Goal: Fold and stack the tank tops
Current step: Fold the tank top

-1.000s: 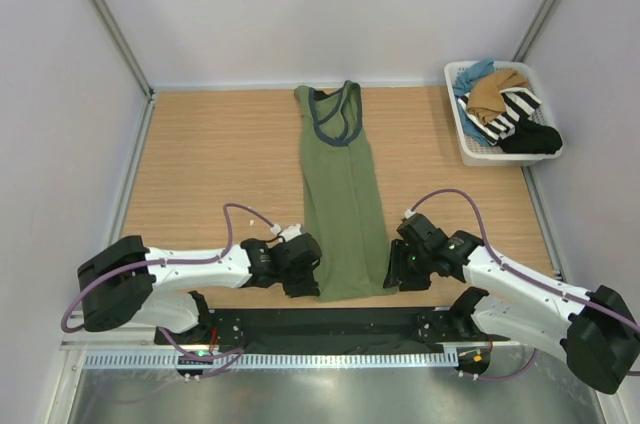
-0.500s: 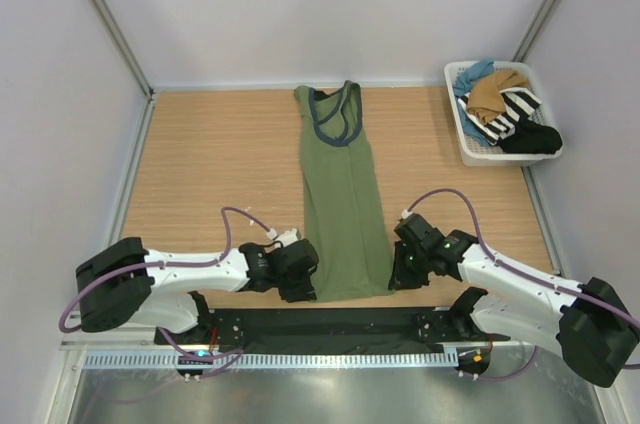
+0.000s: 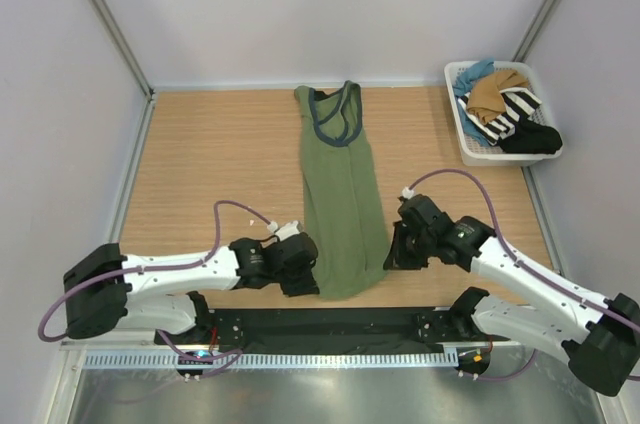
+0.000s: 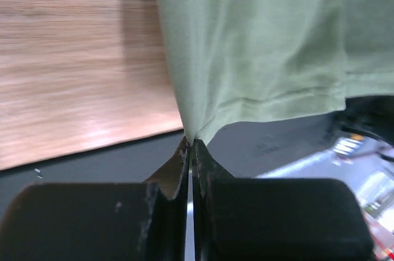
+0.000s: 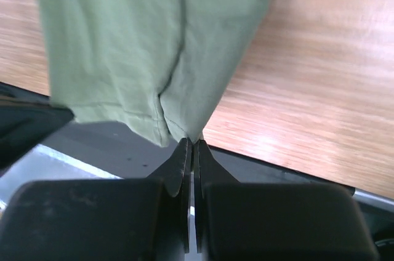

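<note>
An olive green tank top [image 3: 340,194] with dark blue-grey trim lies lengthwise down the middle of the wooden table, neck at the far end. My left gripper [image 3: 303,282] is shut on its near left hem corner [image 4: 192,133]. At the near right hem corner [image 5: 197,136] my right gripper [image 3: 392,256] is shut on the cloth too. Both corners are lifted a little off the table, and the hem [image 4: 289,98] sags between them. A tan-brown tank top [image 3: 492,92] lies crumpled in the white basket [image 3: 466,140] at the far right.
The basket also holds a black-and-white striped garment [image 3: 508,110], a black garment [image 3: 530,137] and a bit of blue cloth [image 3: 470,78]. A black base plate [image 3: 330,324] runs along the table's near edge under the arms. Walls close in both sides.
Both grippers have closed on the green top's near hem corners. The hem has drawn in and risen slightly, and the right arm has shifted away from the near edge.
</note>
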Robot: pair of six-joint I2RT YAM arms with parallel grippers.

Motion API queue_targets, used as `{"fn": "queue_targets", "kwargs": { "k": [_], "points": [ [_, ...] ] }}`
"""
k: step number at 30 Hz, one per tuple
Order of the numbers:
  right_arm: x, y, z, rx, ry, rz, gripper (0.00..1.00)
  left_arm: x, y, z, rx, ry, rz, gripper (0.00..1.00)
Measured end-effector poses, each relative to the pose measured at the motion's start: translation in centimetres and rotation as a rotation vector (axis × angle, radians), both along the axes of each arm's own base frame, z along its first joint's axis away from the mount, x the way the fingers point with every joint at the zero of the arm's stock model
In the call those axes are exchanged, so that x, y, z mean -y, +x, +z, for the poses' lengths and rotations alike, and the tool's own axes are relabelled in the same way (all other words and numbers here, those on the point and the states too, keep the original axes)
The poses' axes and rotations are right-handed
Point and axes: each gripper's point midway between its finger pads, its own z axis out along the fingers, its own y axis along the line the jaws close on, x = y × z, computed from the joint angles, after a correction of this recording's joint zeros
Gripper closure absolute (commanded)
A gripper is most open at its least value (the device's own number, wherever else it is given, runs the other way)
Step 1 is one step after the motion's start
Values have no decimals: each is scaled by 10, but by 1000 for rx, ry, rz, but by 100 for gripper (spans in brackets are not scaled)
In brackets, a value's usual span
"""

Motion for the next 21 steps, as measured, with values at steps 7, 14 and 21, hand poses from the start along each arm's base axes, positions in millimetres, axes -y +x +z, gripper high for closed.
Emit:
{"fn": "queue_targets", "kwargs": {
  "k": [7, 14, 21],
  "points": [
    [-6, 34, 33, 108, -50, 18, 99, 2, 48, 52, 59, -164, 93, 100],
    [-3, 86, 35, 109, -141, -7, 99, -18, 111, 68, 86, -126, 161, 100],
    [-9, 162, 52, 147, -140, -42, 99, -23, 176, 74, 92, -89, 167, 100]
  ]
}}
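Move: My closed left hand still holds the left hem corner a few centimetres above the table. The bottom of the neckline, towards which the hem goes, lies about 38 cm ahead and 5 cm to the right of it, with the shoulder straps some 50 cm ahead and 2 cm right. From my right hand, still gripping the other corner, the neckline is roughly 34 cm ahead, 11 cm left and 6 cm below; the table's near edge is only 7 cm straight behind. I swing both hem corners forward together over the flat body of the tank top towards the neckline, about 17 cm, fingers kept shut on the cloth. Both hands lift first, the left about 7 cm in all and the right 5 cm, then travel mostly forward with the hem hanging between them; my left wrist turns some 10 degrees counter-clockwise. ##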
